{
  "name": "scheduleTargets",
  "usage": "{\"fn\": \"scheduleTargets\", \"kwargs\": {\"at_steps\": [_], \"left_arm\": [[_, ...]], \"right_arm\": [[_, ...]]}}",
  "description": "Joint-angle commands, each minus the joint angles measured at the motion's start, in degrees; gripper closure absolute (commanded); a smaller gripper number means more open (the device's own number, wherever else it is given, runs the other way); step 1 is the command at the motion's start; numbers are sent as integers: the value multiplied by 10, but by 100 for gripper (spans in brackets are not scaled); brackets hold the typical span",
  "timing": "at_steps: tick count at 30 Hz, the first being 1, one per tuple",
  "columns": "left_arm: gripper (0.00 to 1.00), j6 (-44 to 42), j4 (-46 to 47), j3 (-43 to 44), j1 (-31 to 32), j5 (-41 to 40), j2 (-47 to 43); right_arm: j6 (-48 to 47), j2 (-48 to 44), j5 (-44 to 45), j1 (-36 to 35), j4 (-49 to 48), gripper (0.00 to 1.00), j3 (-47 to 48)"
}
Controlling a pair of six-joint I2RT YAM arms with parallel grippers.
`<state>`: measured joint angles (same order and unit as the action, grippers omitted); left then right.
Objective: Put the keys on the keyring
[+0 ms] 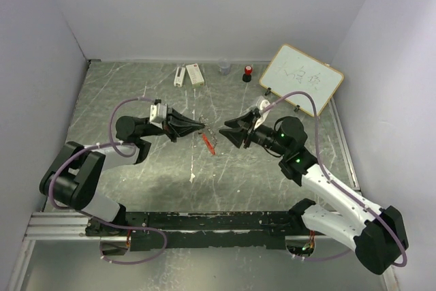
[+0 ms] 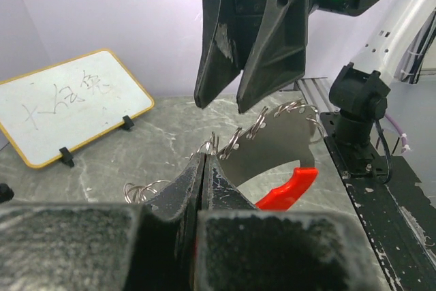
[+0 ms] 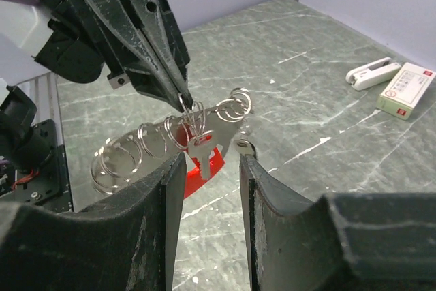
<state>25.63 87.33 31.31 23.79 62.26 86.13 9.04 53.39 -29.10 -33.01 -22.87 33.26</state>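
The keyring is a curved grey piece [image 2: 279, 142] carrying several silver rings, with a red fob [image 2: 289, 189] at its end. It hangs above the table's middle, where the fob [image 1: 208, 143] shows red. My left gripper [image 2: 204, 161] is shut on one of the rings [image 3: 193, 117], and its tip [image 3: 182, 102] pinches that ring from the left side. A small silver key [image 3: 202, 151] dangles from that ring. My right gripper [image 3: 210, 165] stands open just in front of the key, touching nothing. A second small silver piece [image 3: 243, 146] shows by its right fingertip.
A whiteboard [image 1: 301, 77] leans at the back right. Along the back wall lie a white clip-like object [image 1: 179, 75], a small white box [image 1: 195, 73], a clear cup [image 1: 224, 68] and a red-capped black cylinder [image 1: 248, 73]. A black rail [image 1: 204, 223] runs along the near edge.
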Motion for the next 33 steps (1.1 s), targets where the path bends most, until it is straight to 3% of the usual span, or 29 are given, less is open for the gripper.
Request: {"fn": "scheduleTargets", "kwargs": {"at_steps": [1,17,33], "left_arm": [[93,32,164,37,-2,22,7],[93,52,164,71,-1,35,12],[93,80,165,100,8,51,9]], "right_arm": [[6,18,-12,-19,-31,63,-3],[0,69,31,-104,-53,63,15],[11,135,43,-129,-91,63,54]]}}
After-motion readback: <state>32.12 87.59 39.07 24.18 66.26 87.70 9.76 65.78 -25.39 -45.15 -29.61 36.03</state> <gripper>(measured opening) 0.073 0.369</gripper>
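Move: The keyring plate, with its row of rings, hangs from the left gripper's tips; its middle is about 7 cm to the right gripper's left, 2 cm back and 4 cm below. A key dangles by the left fingertips, roughly 8 cm left of the right hand, 1 cm ahead and 3 cm lower. The red piece is about 6 cm left of the right hand, 3 cm back and 6 cm down. From the left gripper the plate's middle is some 2 cm back, 1 cm right and 3 cm below. Bring the half-open right gripper about 7 cm left to the rings along the plate's edge, sinking and drawing back 2 to 3 cm on the way, then easing slightly forward at the end; swing it a little counter-clockwise and don't close it. Meanwhile keep the left fingers shut on their ring and lift it about 3 cm. ##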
